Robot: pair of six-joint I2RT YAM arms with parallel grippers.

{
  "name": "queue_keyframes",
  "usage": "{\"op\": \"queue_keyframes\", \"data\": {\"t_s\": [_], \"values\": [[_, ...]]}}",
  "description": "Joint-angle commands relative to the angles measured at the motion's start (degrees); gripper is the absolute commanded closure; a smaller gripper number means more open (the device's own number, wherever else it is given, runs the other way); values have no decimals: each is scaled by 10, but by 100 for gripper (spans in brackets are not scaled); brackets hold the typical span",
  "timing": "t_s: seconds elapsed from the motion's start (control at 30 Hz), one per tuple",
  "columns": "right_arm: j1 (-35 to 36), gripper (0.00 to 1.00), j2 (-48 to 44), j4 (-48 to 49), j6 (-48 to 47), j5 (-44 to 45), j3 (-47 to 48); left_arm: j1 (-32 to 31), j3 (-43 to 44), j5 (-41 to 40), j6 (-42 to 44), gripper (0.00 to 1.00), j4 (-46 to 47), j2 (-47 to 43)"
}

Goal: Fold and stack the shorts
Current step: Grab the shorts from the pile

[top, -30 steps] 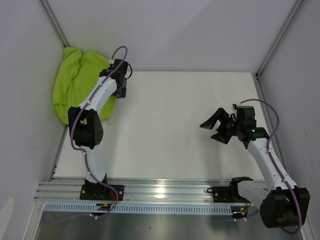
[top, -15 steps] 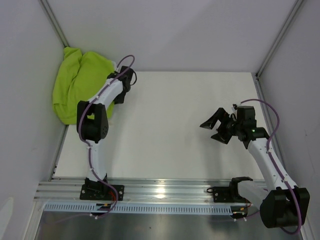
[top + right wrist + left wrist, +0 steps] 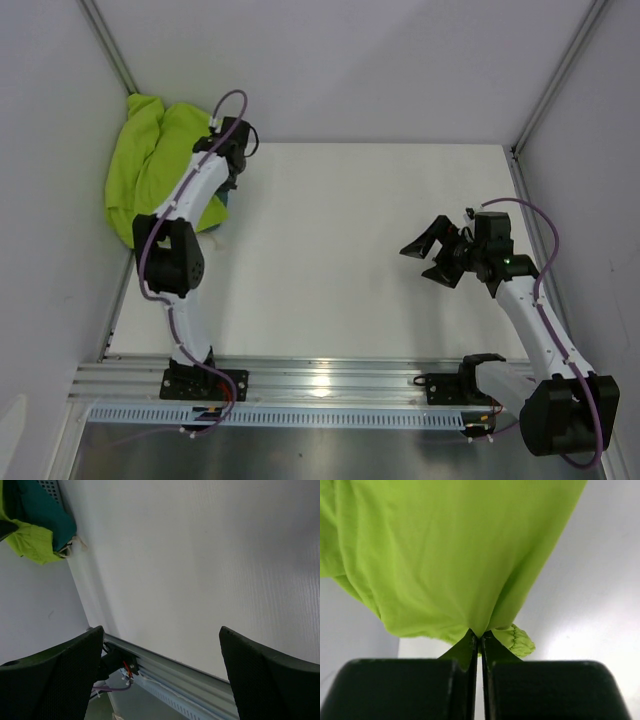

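The lime-green shorts (image 3: 150, 165) lie bunched in the far left corner, partly up against the left wall. My left gripper (image 3: 226, 180) sits at their right edge. In the left wrist view its jaws are pressed together, and this gripper (image 3: 480, 637) is shut on a pinched fold of the shorts (image 3: 445, 555), with a gathered hem hanging just right of the fingers. My right gripper (image 3: 427, 255) hovers over the right half of the table, wide open and holding nothing (image 3: 159, 630). It points toward the left arm's base, and the shorts (image 3: 30, 547) show in its far corner.
A teal garment (image 3: 47, 515) lies against the green cloth; a sliver of it (image 3: 227, 198) shows under the left arm. The aluminium rail (image 3: 320, 385) carrying both arm bases runs along the near edge. Grey walls and frame posts close in the left, right and back.
The left gripper's jaws have closed on the edge of the shorts, and its wrist has shifted slightly left. The right arm has stayed still and open.
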Motion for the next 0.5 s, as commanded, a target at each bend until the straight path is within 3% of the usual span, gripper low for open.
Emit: {"op": "queue_keyframes", "data": {"t_s": [0.0, 0.1, 0.3, 0.4, 0.47], "values": [[-3, 1, -12, 9, -1, -16, 0, 23, 30, 79, -56, 100, 22, -126], [-4, 0, -7, 10, 1, -20, 4, 31, -7, 124, -84, 100, 60, -207], [-2, 0, -11, 4, 3, -24, 13, 37, -51, 142, -112, 100, 163, -362], [1, 0, -8, 4, 5, -30, 19, 37, -16, 148, -96, 100, 192, -398], [3, 0, -6, 6, 6, -30, 26, 37, 55, 172, -72, 100, 194, -402]]}}
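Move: The lime-green shorts are already pinched near their closest edge by the shut left gripper; their bulk spreads some 9 cm to its left, 2 cm farther out and roughly 7 cm below. The white basket's middle is about 7 cm left, 4 cm ahead and 12 cm below, and the teal shorts show some 4 cm right, 3 cm back and 9 cm below. From the idle right hand, the green shorts lie about 58 cm left, 22 cm ahead and 8 cm lower. Keep the left fingers shut on the lime-green shorts and hoist them fast, about 28 cm up and away from the basket, easing back some 8 cm towards the base as you climb. Swing the steeply down-pointing fingers up by roughly 50 degrees on the way, so they point mostly outward. ##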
